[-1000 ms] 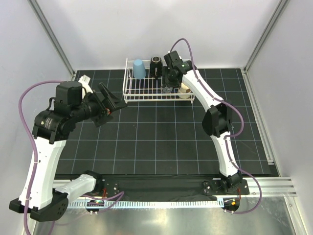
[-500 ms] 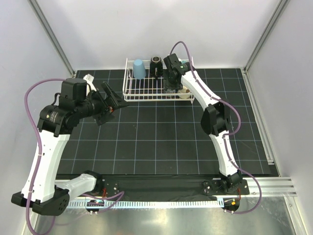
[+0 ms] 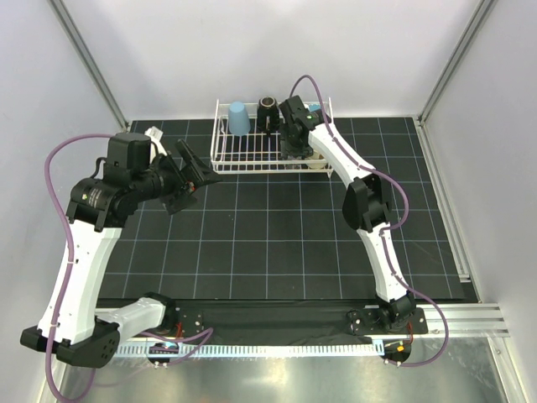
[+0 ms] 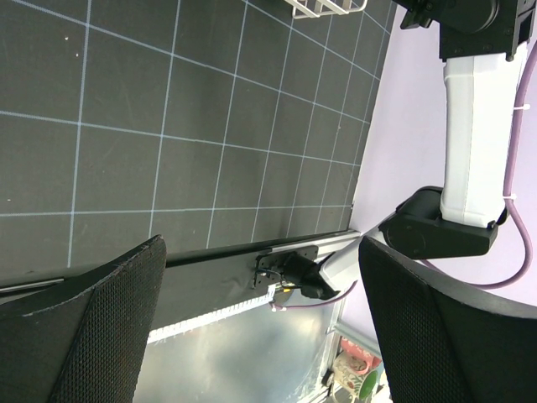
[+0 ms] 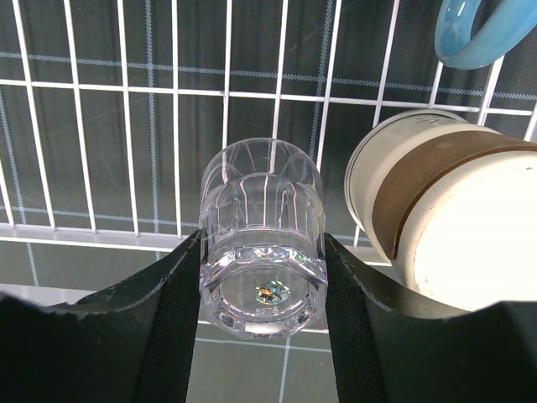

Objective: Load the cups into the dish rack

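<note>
The white wire dish rack (image 3: 252, 172) stands at the back of the table. A light blue tumbler (image 3: 239, 117) and a black cup (image 3: 268, 112) sit upside down in it. My right gripper (image 3: 295, 147) hovers over the rack's right half, shut on a tiny clear glass (image 5: 262, 243) held base-up above the rack wires (image 5: 126, 84). Right beside the glass stands a tan and cream cup (image 5: 445, 218), and a teal mug handle (image 5: 474, 34) shows behind. My left gripper (image 3: 189, 172) hangs open and empty left of the rack; its wide-apart fingers (image 4: 92, 336) frame only table.
The black gridded mat (image 3: 268, 235) stretches in front of the rack. White walls close in the back and both sides. In the left wrist view, the right arm's link (image 4: 478, 126) and the table's front rail (image 4: 285, 252) are visible.
My right gripper lowered the clear glass slightly over the rack. My left arm shifted a little toward the rack, still open.
</note>
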Robot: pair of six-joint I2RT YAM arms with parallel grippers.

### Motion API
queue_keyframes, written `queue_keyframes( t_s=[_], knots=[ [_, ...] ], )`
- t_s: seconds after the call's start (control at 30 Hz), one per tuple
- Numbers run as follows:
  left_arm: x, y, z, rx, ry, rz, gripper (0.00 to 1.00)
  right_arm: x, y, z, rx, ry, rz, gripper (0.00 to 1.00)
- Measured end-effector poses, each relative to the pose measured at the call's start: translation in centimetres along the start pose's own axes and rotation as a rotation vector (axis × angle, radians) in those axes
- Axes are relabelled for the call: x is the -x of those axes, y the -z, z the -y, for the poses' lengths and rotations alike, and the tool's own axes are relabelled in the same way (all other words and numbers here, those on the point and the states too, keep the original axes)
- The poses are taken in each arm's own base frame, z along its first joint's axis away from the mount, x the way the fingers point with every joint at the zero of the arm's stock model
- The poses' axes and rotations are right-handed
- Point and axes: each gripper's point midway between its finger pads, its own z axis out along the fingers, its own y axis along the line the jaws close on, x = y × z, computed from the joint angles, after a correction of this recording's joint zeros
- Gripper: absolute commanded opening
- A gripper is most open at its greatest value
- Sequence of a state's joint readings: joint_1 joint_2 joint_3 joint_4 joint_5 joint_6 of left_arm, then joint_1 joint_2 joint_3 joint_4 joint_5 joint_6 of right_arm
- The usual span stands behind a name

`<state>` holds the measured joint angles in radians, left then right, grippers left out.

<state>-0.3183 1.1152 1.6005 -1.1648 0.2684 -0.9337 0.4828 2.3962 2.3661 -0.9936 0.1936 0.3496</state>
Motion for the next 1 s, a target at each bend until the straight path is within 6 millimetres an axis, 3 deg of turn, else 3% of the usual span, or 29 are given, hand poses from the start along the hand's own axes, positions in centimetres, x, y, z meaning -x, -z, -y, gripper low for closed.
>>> queue_keyframes(
  t_s=[0.27, 0.67, 0.87, 1.0],
  knots=[
    [0.0, 0.0, 0.0, 0.000, 0.000, 0.000, 0.92, 0.0, -0.1, 0.1, -0.004, 0.009, 0.001, 0.28],
    [-0.1, -0.1, -0.1, 0.001, 0.001, -0.006, 0.90, 0.3, -1.1, -0.1, -0.002, 0.027, 0.013, 0.74],
    [-0.3, -0.3, -0.2, 0.004, 0.004, -0.016, 0.90, 0.2, -1.4, -0.1, -0.006, 0.033, 0.009, 0.84],
    [-0.3, -0.5, -0.2, 0.006, 0.005, -0.025, 0.90, 0.9, -1.0, -0.2, 0.000, 0.029, 0.028, 0.85]
  ],
)
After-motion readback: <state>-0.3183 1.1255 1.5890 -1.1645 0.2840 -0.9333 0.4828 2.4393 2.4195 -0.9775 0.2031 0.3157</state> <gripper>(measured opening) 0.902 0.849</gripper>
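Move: My right hand already has the clear glass, bottom up, between its fingers, its middle about 3 cm below and 1 cm ahead. Its place is right there, at the rack's near rail. The white cup lies some 8 cm to my right, about level front to back; the blue mug about 10 cm ahead and 6 cm right, the black mug some 12 cm ahead and 7 cm left. From my left hand, the glass is roughly 28 cm ahead, 20 cm right and 26 cm below. I hold the clear glass still on the rack, then ease my right hand about 1 cm forward and open the fingers wide to let go. As they spread either side of the glass, the hand dips about 1 cm and starts back up, wrist angle practically unchanged. ##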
